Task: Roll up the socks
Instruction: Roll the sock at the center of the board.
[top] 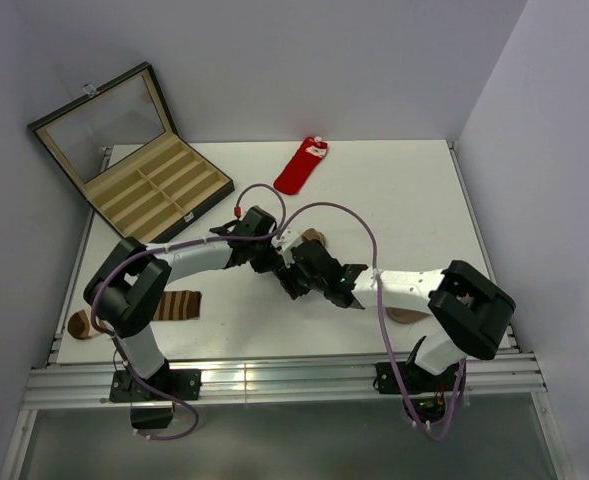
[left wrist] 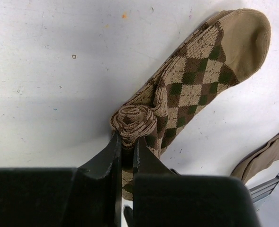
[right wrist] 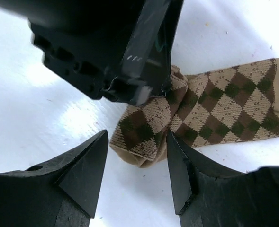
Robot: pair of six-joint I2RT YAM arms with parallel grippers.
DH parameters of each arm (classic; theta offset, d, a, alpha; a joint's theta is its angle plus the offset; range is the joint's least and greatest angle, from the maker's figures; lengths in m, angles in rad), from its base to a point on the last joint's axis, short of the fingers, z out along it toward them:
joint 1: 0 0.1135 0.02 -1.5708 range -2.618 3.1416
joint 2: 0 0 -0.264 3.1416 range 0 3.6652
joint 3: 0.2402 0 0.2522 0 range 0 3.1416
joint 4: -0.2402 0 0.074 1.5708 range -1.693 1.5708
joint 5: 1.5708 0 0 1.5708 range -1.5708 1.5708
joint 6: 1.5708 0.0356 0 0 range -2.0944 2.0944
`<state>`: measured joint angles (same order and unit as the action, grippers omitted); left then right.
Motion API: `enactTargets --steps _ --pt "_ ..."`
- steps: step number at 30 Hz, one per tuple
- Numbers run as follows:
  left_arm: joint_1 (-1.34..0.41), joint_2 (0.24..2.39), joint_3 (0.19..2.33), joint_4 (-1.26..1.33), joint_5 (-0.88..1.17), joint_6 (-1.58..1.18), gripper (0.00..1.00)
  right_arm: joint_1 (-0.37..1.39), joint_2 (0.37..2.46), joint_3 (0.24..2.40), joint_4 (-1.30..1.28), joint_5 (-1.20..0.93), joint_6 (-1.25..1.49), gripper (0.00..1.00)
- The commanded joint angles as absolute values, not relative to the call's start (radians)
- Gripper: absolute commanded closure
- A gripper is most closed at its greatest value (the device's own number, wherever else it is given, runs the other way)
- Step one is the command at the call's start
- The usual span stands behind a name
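The argyle sock (left wrist: 196, 80) lies on the white table with its cuff end wound into a tight roll (left wrist: 133, 124). My left gripper (left wrist: 126, 139) is shut on that roll, pinching it from both sides. In the right wrist view the same sock (right wrist: 224, 109) has a folded edge lying between the spread fingers of my open right gripper (right wrist: 137, 142), which holds nothing. From above, both grippers (top: 284, 262) (top: 309, 275) meet mid-table and hide most of this sock; only its tan toe (top: 314, 237) shows. The red sock (top: 301, 165) with its white cuff lies flat at the far edge.
An open compartment case (top: 144, 160) stands at the far left. A ring-striped sock (top: 174, 305) lies near the left arm's base. A plain tan sock (top: 404, 315) lies under the right arm, also seen in the left wrist view (left wrist: 267, 156).
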<state>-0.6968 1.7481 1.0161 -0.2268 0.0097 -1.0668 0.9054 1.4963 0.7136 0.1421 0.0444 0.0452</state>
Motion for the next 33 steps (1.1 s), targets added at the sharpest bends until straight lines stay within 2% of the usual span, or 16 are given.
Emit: enactTargets --steps 1,16,19,22,23,26,29,30,32,33 --pt "-0.692 1.79 1.02 -0.311 -0.009 -1.02 0.99 0.948 1.538 0.729 0.184 0.185 -0.029 0.4" --pt "-0.681 1.802 1.017 -0.316 0.017 -1.034 0.99 1.072 1.699 0.795 0.164 0.391 -0.095 0.44" --pt "-0.681 1.804 1.02 -0.316 0.017 -1.034 0.99 1.088 1.741 0.811 0.153 0.451 -0.097 0.49" --pt "-0.681 1.802 1.02 -0.314 0.017 -1.032 0.99 1.092 1.753 0.813 0.143 0.46 -0.088 0.65" --pt "-0.68 1.802 1.019 -0.314 0.014 -1.031 0.99 1.091 1.75 0.81 0.143 0.448 -0.084 0.79" --pt "-0.68 1.798 1.017 -0.311 0.009 -1.032 0.97 1.083 1.726 0.804 0.13 0.385 -0.078 0.99" --pt "-0.678 1.778 1.008 -0.296 0.005 -1.031 0.87 1.052 1.686 0.801 0.106 0.218 -0.049 1.0" --pt "-0.68 1.766 1.008 -0.292 0.005 -1.031 0.79 1.017 1.66 0.796 0.097 0.16 -0.028 1.0" --pt "-0.678 1.752 1.0 -0.281 0.005 -1.031 0.72 0.973 1.635 0.789 0.092 0.001 -0.009 1.0" --pt "-0.677 1.737 0.997 -0.276 0.005 -1.032 0.61 0.921 1.615 0.785 0.091 -0.065 -0.002 1.0"
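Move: The argyle sock's rolled part sits in the left fingers, its middle about 2 cm back of the left hand and 1 cm lower. From the right hand it lies some 2 cm ahead, 2 cm left and 4 cm below, the left fingertips about 4 cm ahead and 4 cm left. The flat toe is roughly 11 cm ahead, 6 cm right and 6 cm below; the red sock about 29 cm ahead and 3 cm right, on the table. The sock roll, still pinched by the almost motionless left fingers, gets a second grip at its end nearer the robot: the right hand sinks about 4 cm beside the left gripper, tilting some 20 degrees on the way, and its open fingers close on that end. Then the right wrist starts to turn back, while the left fingers begin opening around the roll. ##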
